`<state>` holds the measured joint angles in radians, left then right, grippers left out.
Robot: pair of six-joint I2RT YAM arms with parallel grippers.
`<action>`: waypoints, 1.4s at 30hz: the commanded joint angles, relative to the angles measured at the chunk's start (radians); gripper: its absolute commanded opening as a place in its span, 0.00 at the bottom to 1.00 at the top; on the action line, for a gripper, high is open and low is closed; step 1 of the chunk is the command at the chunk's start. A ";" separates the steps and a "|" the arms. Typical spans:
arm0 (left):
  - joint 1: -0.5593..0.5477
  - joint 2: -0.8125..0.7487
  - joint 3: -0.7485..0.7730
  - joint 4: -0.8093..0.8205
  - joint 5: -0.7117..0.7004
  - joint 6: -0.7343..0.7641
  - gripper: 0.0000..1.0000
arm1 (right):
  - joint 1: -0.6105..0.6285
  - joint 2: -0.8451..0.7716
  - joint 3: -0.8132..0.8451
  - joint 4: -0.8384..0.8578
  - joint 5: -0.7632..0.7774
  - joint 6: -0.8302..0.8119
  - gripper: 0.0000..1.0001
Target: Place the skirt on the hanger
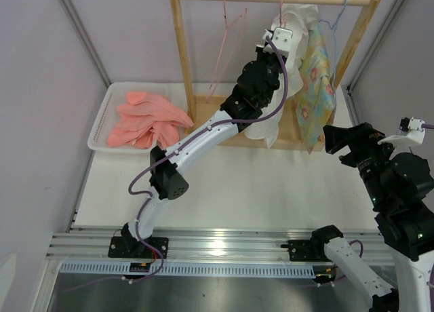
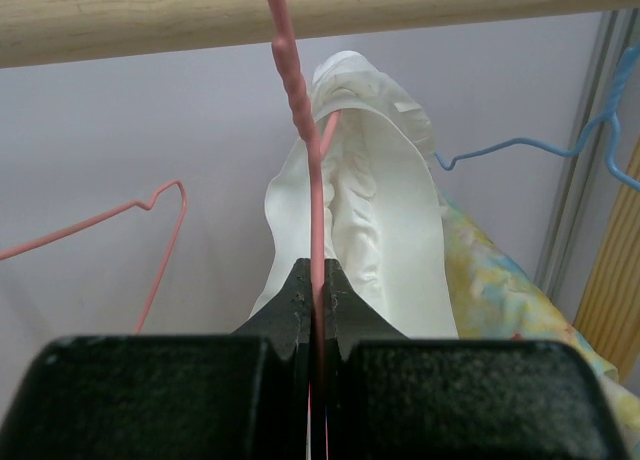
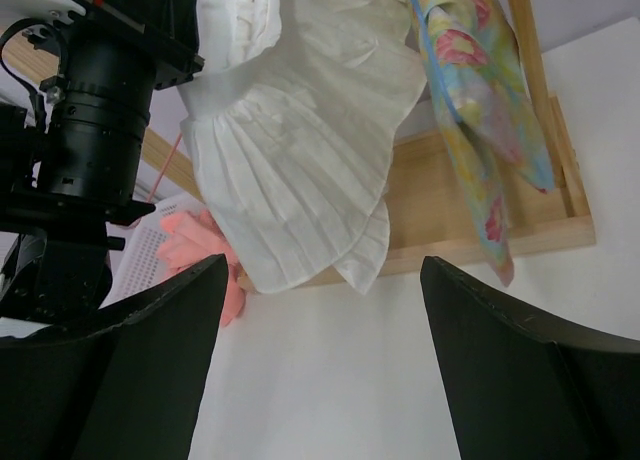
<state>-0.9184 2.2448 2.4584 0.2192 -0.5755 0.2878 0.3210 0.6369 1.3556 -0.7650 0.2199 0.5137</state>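
The pink hanger [image 2: 300,100] hangs by its twisted neck from the wooden rail [image 2: 120,20]. My left gripper [image 2: 318,280] is shut on the hanger's wire just below the neck. The white skirt [image 2: 370,200] is draped on this hanger behind the fingers. It hangs down in ruffled tiers [image 3: 300,160] towards the rack's base. In the top view the skirt [image 1: 293,20] shows beside the raised left arm [image 1: 254,88]. My right gripper [image 3: 325,265] stands open over the table, to the right of the skirt, with nothing between its fingers.
A second, bare pink hanger [image 2: 150,210] hangs on the rail to the left. A light blue hanger [image 2: 520,150] on the right carries the yellow floral cloth [image 1: 315,88]. Salmon-pink clothes [image 1: 146,119] lie in a white basket [image 1: 102,122]. The rack's wooden base [image 3: 480,210] lies behind.
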 commanded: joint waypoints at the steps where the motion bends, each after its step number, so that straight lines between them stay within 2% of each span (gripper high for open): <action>1: 0.026 0.004 0.060 0.131 0.078 -0.028 0.00 | -0.003 -0.005 -0.012 -0.005 -0.025 -0.024 0.84; 10: 0.073 0.073 0.094 0.167 0.134 -0.098 0.00 | -0.003 -0.011 -0.024 -0.034 -0.040 -0.043 0.84; 21: 0.110 0.110 0.099 0.140 0.206 -0.165 0.00 | -0.003 -0.003 -0.046 -0.028 -0.050 -0.053 0.84; 30: 0.136 0.157 0.114 0.239 0.284 -0.187 0.00 | -0.003 0.000 -0.061 -0.028 -0.048 -0.063 0.84; 42: 0.154 0.176 0.137 0.330 0.272 -0.199 0.00 | -0.003 0.000 -0.084 -0.023 -0.053 -0.063 0.83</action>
<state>-0.7811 2.4218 2.5347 0.4477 -0.2920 0.1123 0.3210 0.6346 1.2743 -0.8036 0.1757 0.4694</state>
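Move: My left hand is shut on the near shoulder of the pink hanger, with the white skirt draped on its far side. The wooden rod crosses about 9 cm above and 4 cm ahead of it. The floral cloth hangs some 10 cm to its right, 5 cm ahead and 12 cm lower; the other pink hanger is about 14 cm left, 4 cm ahead and 2 cm below. From my open right hand, that part of the rod lies roughly 30 cm ahead, 14 cm left and 12 cm higher. Keeping my pinch on the hanger, I push my left hand forward about 6 cm beneath the rod, sinking some 2 cm early on to bring the hook down over it. All along I turn the wrist about 10 degrees clockwise, with a slight roll left side down and the fingertips tipping up. My empty right hand sinks about 4 cm, still open. ##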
